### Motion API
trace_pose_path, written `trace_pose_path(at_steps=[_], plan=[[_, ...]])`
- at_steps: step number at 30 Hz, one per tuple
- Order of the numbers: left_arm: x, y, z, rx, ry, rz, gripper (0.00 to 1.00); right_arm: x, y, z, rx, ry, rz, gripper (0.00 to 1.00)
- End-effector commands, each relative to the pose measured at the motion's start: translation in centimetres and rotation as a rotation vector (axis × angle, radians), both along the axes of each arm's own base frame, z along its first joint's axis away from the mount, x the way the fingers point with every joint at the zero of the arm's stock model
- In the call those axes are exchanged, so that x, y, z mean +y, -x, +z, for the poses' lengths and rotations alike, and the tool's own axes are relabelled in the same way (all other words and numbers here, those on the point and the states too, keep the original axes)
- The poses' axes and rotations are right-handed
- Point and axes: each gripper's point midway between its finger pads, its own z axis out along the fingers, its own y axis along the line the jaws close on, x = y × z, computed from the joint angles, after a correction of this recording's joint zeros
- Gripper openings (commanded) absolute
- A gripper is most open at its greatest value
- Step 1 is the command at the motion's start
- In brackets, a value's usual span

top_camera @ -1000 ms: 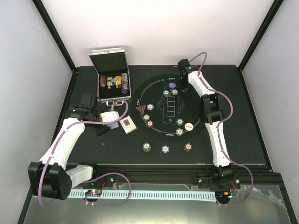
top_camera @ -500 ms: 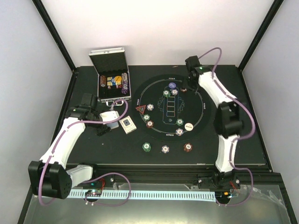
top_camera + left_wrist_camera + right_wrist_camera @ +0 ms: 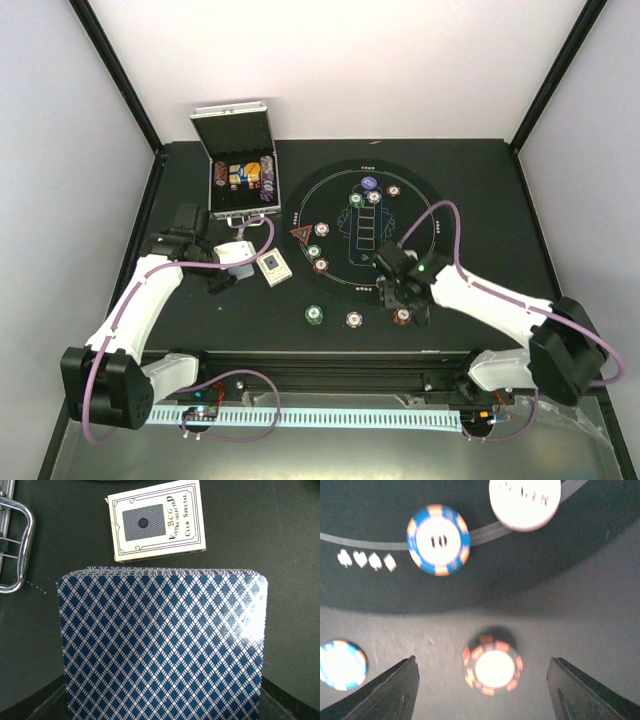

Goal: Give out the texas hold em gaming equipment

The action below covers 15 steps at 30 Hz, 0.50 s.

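My left gripper (image 3: 226, 264) is shut on a deck of playing cards (image 3: 162, 645) with blue diamond backs; the deck fills the left wrist view and hides the fingers. Just beyond it lies a white card box (image 3: 157, 527). My right gripper (image 3: 482, 661) hangs open over a brown-red chip stack (image 3: 492, 666), which sits on the table between the fingers without touching them. That stack (image 3: 402, 316) lies off the mat's near edge. Beside it are a white chip (image 3: 354, 320) and a green chip (image 3: 316, 314). A white button (image 3: 525, 502) and a blue chip (image 3: 438, 540) lie on the mat.
The round black mat (image 3: 340, 200) carries several chips and a red triangle token (image 3: 301, 237). An open silver case (image 3: 240, 170) stands at the back left, its handle (image 3: 15, 550) near the deck. The card box (image 3: 273, 267) lies left of the mat.
The right arm swung from the mat's far side back to the near edge, above the brown-red stack, jaws widening. A reddish chip now lies at the far side. The left arm is still.
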Motion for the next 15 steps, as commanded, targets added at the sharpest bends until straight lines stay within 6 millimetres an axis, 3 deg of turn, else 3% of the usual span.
trace_pose_path(at_steps=[1,6,15], plan=[[0.1,-0.6,0.8,-0.051,-0.013,-0.016,0.02,-0.3,3.1,-0.9,-0.008,-0.055,-0.101,0.73],[0.2,-0.7,0.7,-0.05,-0.02,-0.018,0.02,0.0,4.8,-2.9,0.045,-0.064,-0.075,0.73],[0.2,-0.6,0.9,-0.054,-0.023,-0.022,0.02,-0.7,4.9,-5.1,0.079,0.015,-0.062,0.71]])
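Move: The right hand, open and empty, has the red chip stack about 5 cm back, 1 cm to its right and 6 cm below. At the same depth, the white chip lies some 11 cm left and 6 cm back. The blue-edged chip is about 5 cm ahead and 3 cm left, the dealer button roughly 8 cm ahead and 2 cm right. From the left hand, which holds the cards, the red stack is some 42 cm right, 9 cm back and 11 cm below. Back towards its own base and down goes the right hand, about 5 cm back and a little over 4 cm down, to bring its fingers over the red chip stack. The backward run comes first, fast and then easing off; the last part is almost straight down, with the fingers tipping about 5 degrees nearer vertical. They stay wide open, one to each side above the stack, with no touch to be seen yet. ##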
